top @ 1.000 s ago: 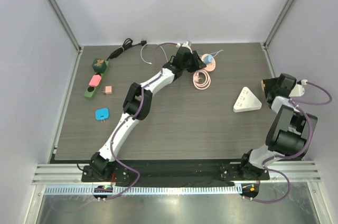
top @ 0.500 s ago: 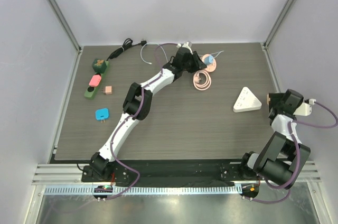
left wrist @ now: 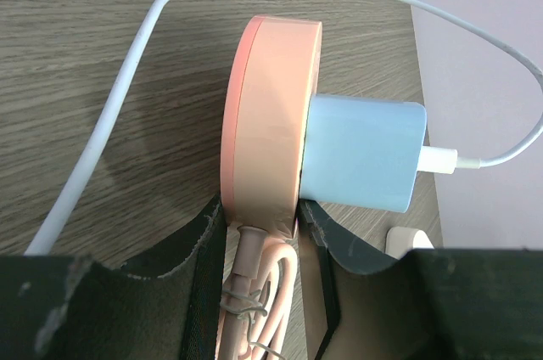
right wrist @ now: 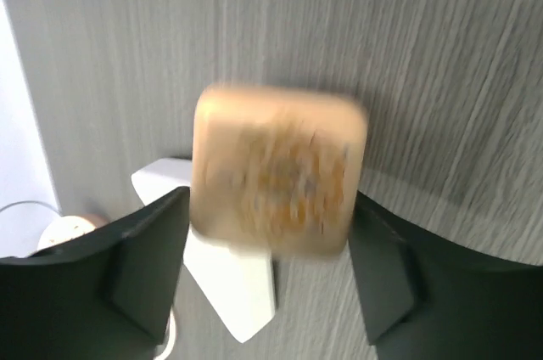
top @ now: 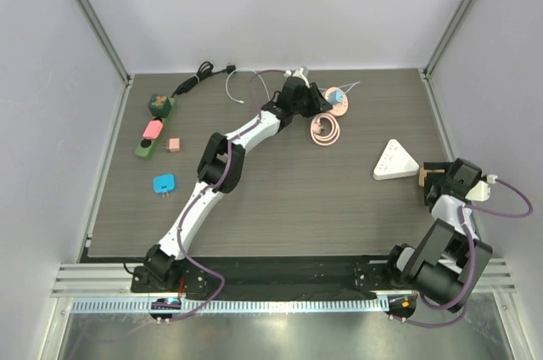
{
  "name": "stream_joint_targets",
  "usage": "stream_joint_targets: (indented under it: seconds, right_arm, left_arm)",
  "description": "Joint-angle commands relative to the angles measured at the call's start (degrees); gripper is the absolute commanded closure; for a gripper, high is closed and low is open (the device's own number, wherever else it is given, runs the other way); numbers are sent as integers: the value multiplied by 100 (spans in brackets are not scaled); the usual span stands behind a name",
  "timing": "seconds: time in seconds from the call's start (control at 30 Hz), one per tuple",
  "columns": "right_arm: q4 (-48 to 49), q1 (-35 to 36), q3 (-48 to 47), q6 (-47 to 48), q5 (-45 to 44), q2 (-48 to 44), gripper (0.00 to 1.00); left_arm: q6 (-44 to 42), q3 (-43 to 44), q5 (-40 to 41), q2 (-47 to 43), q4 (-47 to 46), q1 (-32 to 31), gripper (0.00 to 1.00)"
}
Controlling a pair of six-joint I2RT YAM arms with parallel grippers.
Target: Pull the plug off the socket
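Observation:
A round pink socket [left wrist: 271, 122] lies flat, face up, with a light blue plug [left wrist: 365, 156] seated in its face; a white cable [left wrist: 110, 122] loops from the plug. My left gripper [left wrist: 259, 233] is shut on the socket's rim. In the top view the left gripper [top: 321, 98] is at the far middle, next to the socket [top: 339, 106]. My right gripper [top: 427, 176] is at the right edge, open around a blurred tan block [right wrist: 280, 177]. A white triangular socket [top: 395, 161] lies just left of it and also shows in the right wrist view [right wrist: 233, 292].
A coiled pink cable [top: 323, 129] lies by the pink socket. A green power strip [top: 153, 126], a small tan cube [top: 173, 144] and a blue adapter [top: 164, 182] lie at the left. A black cable [top: 199, 75] and a white cable [top: 242, 88] lie at the back.
My right gripper has moved toward the near side along the right edge, carrying the tan block. The left arm, the pink socket and the blue plug have not moved.

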State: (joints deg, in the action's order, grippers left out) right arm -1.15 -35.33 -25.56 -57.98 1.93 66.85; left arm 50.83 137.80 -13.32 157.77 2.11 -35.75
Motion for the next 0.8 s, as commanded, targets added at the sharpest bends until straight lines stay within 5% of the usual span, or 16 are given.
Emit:
stream_joint_targets:
  seconds: [0.0, 0.13, 0.43, 0.67, 0.77]
  right_arm:
    - [-24, -18, -54, 14, 220, -513, 20]
    - [-552, -18, -221, 146, 123, -1024, 1]
    - [-1230, 761, -1459, 664, 45, -1280, 0]
    - [-273, 3143, -2926, 1042, -932, 493, 0]
    - [-61, 3532, -4094, 1332, -809, 1845, 0]
  left_arm:
    - [-90, -60, -144, -194, 44, -20, 100]
    - [-82, -60, -162, -203, 44, -11, 100]
    - [-126, -104, -206, -212, 53, -11, 100]
    - [-205, -78, -206, -247, 70, -2, 100]
    - [-240, -43, -285, -238, 79, -2, 100]
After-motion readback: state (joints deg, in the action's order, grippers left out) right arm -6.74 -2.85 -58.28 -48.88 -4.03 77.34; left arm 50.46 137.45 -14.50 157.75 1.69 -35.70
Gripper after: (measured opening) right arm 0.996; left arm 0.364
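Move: The right hand stands around the orange cube, which sits on the table at its fingertips. The blue plug on the round socket lies about 28 cm ahead and 26 cm to the left, near hand height. The white socket is some 10 cm left and 4 cm ahead; the coiled cable is about 30 cm left and 18 cm ahead. From the left hand, gripping beside the round socket, the plug is roughly 4 cm ahead and 3 cm right. Fingers already opening, the right hand lets go of the orange cube and spreads them fully, rising almost straight up off it about 7 cm. Then, speeding up, it swings forward and left towards the blue plug, some 15 cm each way and 16 cm up in all, passing high beyond the white socket and yawing roughly 30 degrees counter-clockwise. The left hand stays put and keeps its hold at the round socket. ##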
